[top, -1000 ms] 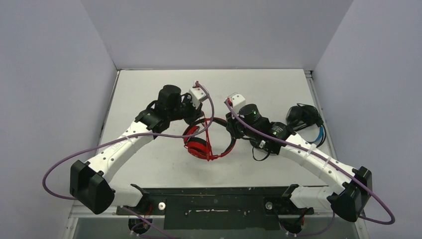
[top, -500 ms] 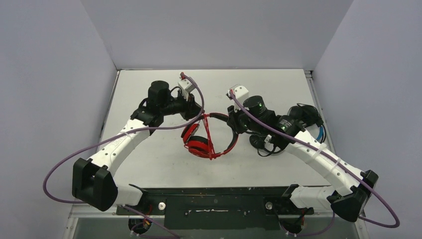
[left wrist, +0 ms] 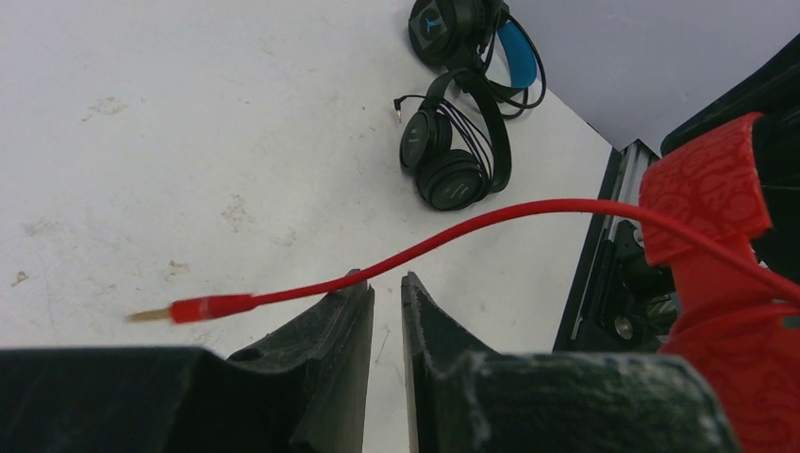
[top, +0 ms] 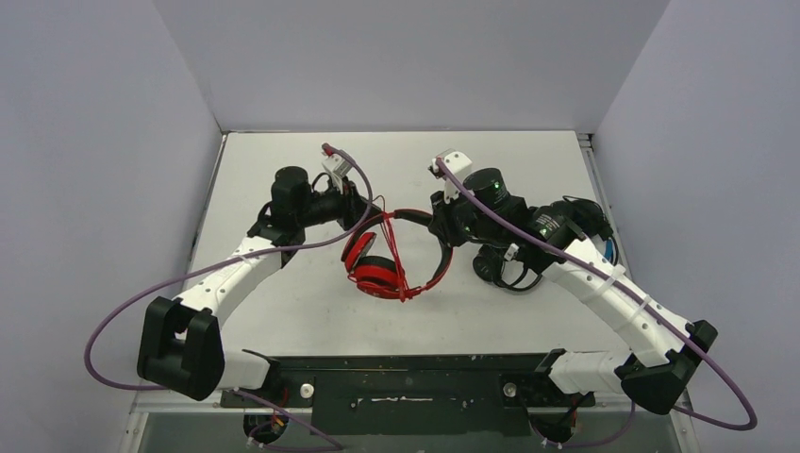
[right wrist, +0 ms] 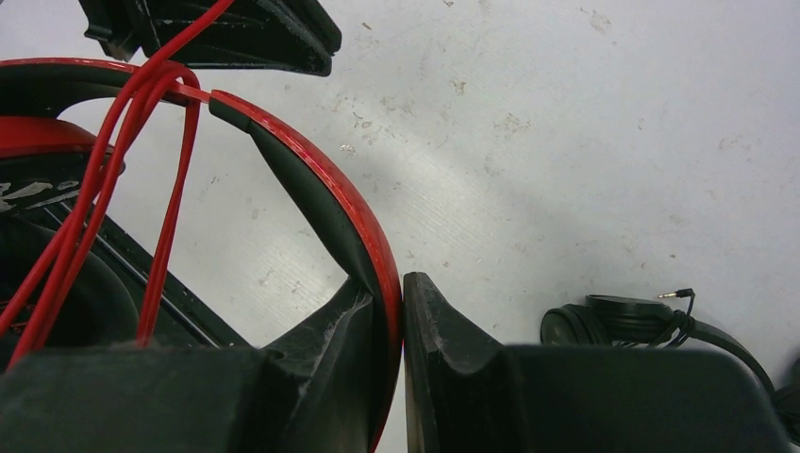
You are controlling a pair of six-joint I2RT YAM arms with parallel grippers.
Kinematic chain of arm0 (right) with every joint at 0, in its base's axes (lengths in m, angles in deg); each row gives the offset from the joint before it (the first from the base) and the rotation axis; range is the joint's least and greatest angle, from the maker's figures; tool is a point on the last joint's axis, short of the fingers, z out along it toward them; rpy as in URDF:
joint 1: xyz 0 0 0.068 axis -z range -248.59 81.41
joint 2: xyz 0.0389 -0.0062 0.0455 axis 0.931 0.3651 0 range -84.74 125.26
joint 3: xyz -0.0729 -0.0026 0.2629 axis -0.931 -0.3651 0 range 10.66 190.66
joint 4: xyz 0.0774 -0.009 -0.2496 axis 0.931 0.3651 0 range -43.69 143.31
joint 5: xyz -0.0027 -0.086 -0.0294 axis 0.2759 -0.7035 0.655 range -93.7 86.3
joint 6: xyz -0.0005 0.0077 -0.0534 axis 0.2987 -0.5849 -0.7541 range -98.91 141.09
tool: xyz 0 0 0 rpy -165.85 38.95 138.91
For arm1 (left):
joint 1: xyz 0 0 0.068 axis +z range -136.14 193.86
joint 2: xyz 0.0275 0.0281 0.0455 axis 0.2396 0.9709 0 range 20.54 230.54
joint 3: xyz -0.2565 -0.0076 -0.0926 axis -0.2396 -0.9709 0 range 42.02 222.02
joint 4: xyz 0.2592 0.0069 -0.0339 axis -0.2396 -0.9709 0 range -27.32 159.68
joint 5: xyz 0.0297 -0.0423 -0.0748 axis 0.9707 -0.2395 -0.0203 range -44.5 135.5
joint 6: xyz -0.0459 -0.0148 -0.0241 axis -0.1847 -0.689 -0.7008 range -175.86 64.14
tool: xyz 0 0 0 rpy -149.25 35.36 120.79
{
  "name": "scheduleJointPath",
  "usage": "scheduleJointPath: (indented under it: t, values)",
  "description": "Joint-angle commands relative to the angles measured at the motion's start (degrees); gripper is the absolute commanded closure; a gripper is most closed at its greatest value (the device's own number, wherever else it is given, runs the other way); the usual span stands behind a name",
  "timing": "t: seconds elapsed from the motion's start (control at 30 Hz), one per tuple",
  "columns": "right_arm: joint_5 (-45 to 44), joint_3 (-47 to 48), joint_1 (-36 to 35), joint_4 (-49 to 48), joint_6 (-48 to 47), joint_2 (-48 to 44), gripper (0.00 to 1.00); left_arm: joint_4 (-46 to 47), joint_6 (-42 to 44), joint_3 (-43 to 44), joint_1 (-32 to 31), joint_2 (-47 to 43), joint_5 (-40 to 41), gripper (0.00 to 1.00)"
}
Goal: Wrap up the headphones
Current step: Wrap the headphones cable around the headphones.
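Observation:
The red headphones (top: 377,274) hang above mid-table with their red cord (top: 391,250) wound across the band. My right gripper (right wrist: 391,283) is shut on the red headband (right wrist: 330,189). My left gripper (left wrist: 387,283) sits just left of the headphones, jaws slightly apart with nothing between them. The cord's free end (left wrist: 453,229) drapes over its left fingertip (left wrist: 354,288), and the plug (left wrist: 203,308) hangs loose. The all-black headphones (left wrist: 453,151) and the blue-banded headphones (left wrist: 514,52) lie to the right.
The black headphones (top: 505,269) rest under my right forearm, with the blue-banded pair (top: 590,226) behind it near the table's right edge. A dark rail (top: 406,377) runs along the near edge between the arm bases.
My left gripper has turned in place, and its jaws have parted and let go of the red cord. The right gripper shifted slightly, still holding the headband.

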Motion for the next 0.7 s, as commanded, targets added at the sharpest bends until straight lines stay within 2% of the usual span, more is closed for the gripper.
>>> scheduleJointPath:
  t: [0.0,0.1,0.27,0.5,0.67]
  values:
    - [1.0,5.1,1.0,-3.1,2.3,0.0,1.0,10.3,-5.4,-1.9,0.2,-3.2,-2.6,0.83]
    - [1.6,6.3,2.0,-2.8,2.6,0.7,1.0,10.9,-6.3,-4.0,0.2,-5.4,0.7,0.78]
    - [2.1,7.6,2.7,-2.2,1.9,1.6,1.0,14.6,-10.1,-12.6,0.3,-13.3,8.6,0.62]
    - [4.2,8.8,4.1,-0.6,1.0,2.5,1.0,11.7,-11.5,-18.0,1.8,-20.3,9.9,0.54]
    - [5.1,9.2,4.8,0.8,1.2,2.9,1.0,13.9,-12.0,-20.7,1.9,-22.7,10.5,0.48]
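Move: The red cable's free end sticks out just beyond the nearly shut, empty left fingers, some 3 cm ahead and about level. The red headphones' middle is about 8 cm back and 4 cm right of the left hand, a little lower; their left earcup is 7 cm back, 3 cm left and 4 cm below. From the right hand, already gripping the headband, the cable end lies roughly 8 cm ahead and 11 cm left, and the headphones' middle 7 cm left, 3 cm back. Draw the empty left gripper back and left, away from the cable's free end, about 4 cm each way, swinging its fingers some 10 degrees counter-clockwise and opening them to around half. Meanwhile keep the right grip closed on the headband and carry the headphones about 2 cm forward and slightly up. ##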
